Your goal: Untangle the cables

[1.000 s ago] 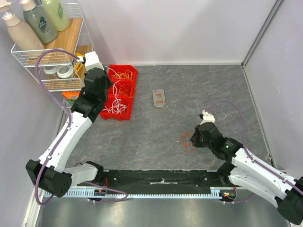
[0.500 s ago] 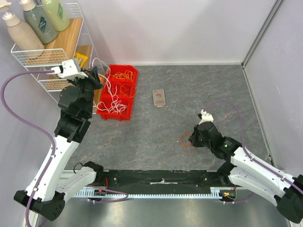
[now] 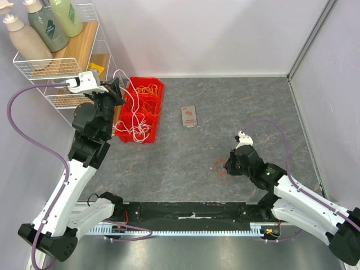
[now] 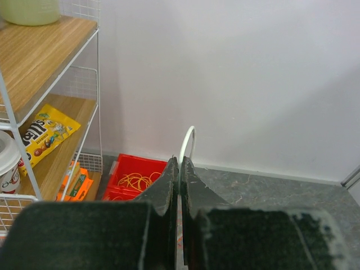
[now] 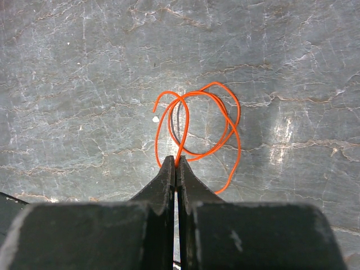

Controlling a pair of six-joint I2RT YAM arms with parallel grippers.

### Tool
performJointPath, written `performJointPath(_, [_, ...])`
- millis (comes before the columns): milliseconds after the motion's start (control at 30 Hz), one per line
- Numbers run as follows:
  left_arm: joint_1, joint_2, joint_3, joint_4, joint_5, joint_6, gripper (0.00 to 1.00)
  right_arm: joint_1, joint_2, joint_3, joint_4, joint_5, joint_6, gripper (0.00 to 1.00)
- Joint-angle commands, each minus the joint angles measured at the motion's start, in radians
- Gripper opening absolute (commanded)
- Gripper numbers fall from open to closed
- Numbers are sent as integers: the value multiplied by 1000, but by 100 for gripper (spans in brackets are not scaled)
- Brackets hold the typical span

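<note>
A red bin at the back left holds tangled cables: orange cables in the far compartment and white cables nearer. My left gripper hangs above the bin's left edge, shut on a white cable that trails down into the bin. In the left wrist view the left gripper pinches that white cable, which arcs up past the tips. My right gripper is low over the floor, shut on a loose orange cable. The right wrist view shows the right gripper clamped on a strand of the orange cable.
A wire shelf with bottles, white lidded cups and a yellow candy packet stands close to the left arm. A small pink-and-grey card lies mid-table. Walls close in at the back and the right.
The left arm swung left and up off the bin, lifting part of a white cable that still runs down into the tangle. The right gripper stayed on the orange cable, barely moving.
</note>
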Motion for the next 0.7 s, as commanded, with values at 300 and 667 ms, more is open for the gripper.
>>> performJointPath(300, [5,94,7,94,-63,73,2,-2,-15,-5,25,-7,1,0])
performJointPath(667, [5,59,-108,81,-220,47,2,-3,-6,-4,23,-8,-2,0])
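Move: The left gripper holds the white cable high over the red tray; the tray's middle is about 8 cm ahead, 2 cm to the right and some 41 cm below. The yellow cable in its far compartment is about 17 cm ahead and 4 cm right; the small grey box is 6 cm ahead and 20 cm right, both about 42 cm down. From the right gripper, the tray's middle is roughly 21 cm ahead, 31 cm left and 5 cm lower. Keep the left gripper shut on the white cable and lower it towards the red tray, about 6 cm down in all, easing some 3 cm forward early on and then sinking faster, almost straight down. Let the fingers tip down and turn counter-clockwise a little, between 5 and 10 degrees. ##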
